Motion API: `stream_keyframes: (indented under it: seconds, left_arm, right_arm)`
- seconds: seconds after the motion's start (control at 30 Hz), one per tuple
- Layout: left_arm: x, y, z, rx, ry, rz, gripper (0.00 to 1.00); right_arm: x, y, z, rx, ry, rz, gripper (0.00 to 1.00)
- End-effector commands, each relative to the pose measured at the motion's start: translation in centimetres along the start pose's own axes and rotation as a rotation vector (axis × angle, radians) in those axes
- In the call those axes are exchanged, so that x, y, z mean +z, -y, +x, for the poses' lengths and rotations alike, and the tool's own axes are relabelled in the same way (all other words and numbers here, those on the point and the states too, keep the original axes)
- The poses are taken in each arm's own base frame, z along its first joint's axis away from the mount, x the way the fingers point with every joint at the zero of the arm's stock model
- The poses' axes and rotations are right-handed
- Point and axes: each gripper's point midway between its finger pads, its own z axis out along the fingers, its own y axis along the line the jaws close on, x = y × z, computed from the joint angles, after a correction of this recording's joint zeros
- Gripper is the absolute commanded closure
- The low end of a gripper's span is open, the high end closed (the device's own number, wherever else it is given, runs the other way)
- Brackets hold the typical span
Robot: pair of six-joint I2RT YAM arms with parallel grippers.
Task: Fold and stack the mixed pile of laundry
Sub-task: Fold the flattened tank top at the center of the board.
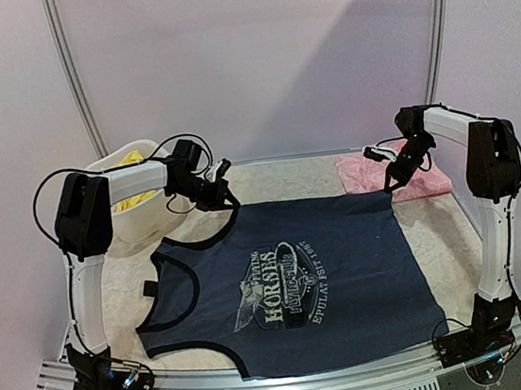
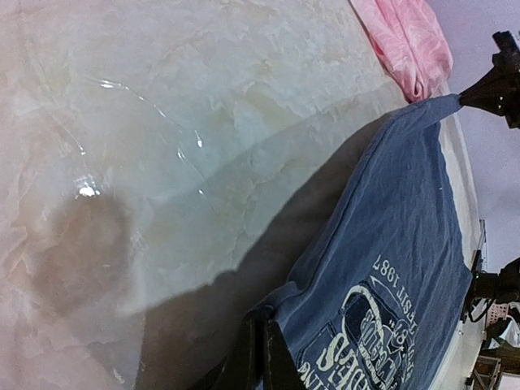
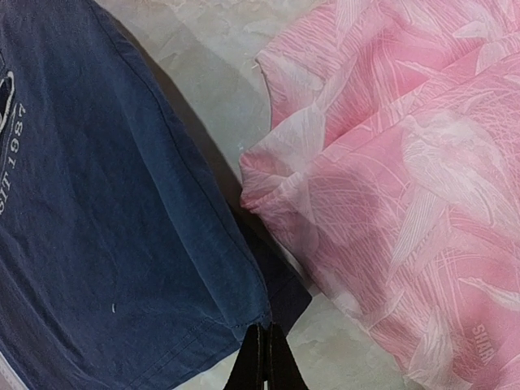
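Observation:
The navy sleeveless top (image 1: 300,285) with pale horse print lies spread flat across the table, print up. My left gripper (image 1: 226,202) is shut on its far left edge, and the left wrist view shows the fingertips (image 2: 264,349) pinching the navy cloth (image 2: 406,227). My right gripper (image 1: 392,183) is shut on the far right corner; in the right wrist view its closed tips (image 3: 266,335) grip the hem corner (image 3: 244,313). The pink piece (image 1: 372,174) lies crumpled just beyond that corner (image 3: 406,187). A yellow piece (image 1: 131,159) sits in the tub.
A white plastic tub (image 1: 136,225) stands at the back left, beside the left arm. Two straight frame posts (image 1: 75,75) (image 1: 435,31) rise behind the table. An aluminium rail (image 1: 293,381) runs along the near edge between the arm bases.

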Motion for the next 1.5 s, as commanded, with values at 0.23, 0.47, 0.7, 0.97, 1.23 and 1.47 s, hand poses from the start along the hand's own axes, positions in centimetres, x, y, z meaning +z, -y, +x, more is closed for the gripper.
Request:
stream_keyframes:
  seconds: [0.23,0.47,0.7,0.97,1.23,1.47]
  left_arm:
    - [-1.7,2.7,2.2,0.032,-0.004,0.047,1.00]
    - [-2.5,4.7,3.7,0.056,-0.032,0.070,1.00]
    - [-2.2,4.6,6.5,0.047,-0.100,0.055,1.00]
    - [-1.9,4.4,9.1,0.027,-0.149,0.044,1.00]
    - [-2.5,4.5,10.9,0.021,-0.175,0.036,1.00]
    - [-2.5,4.6,11.6,0.021,-0.191,0.043,1.00]
  right_arm:
    - [-1.7,-2.6,1.5,-0.038,0.015,0.026,1.00]
    - [-1.9,-4.1,3.3,-0.036,-0.003,0.019,1.00]
    - [-1.7,-5.4,4.8,-0.029,-0.020,0.004,1.00]
    - [-1.1,-6.4,6.8,-0.025,-0.047,0.002,1.00]
    - [-1.1,-7.6,7.8,-0.021,-0.046,-0.011,1.00]
    - [-0.1,-8.2,8.8,-0.014,-0.071,-0.033,1.00]
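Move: Both hands hold the tank top's far edge about 6 cm above the board. From the left hand, the print in the shirt's middle lies roughly 21 cm back and 9 cm right, and the near edge about 44 cm back, also 9 cm right; the white basket stands some 24 cm left and 3 cm farther out. From the right hand, the print is about 21 cm back and 27 cm left, with the folded pink cloth about 8 cm ahead and 4 cm right. Still pinching the tank top's far edge near its two ends, closed fingers on both hands carry that edge together, about 11 cm straight back over the shirt towards the print. The right hand travels nearly level and then sinks a little; the left first rises about 2 cm, then dips to just under its starting height, its fingers turning only slightly. ##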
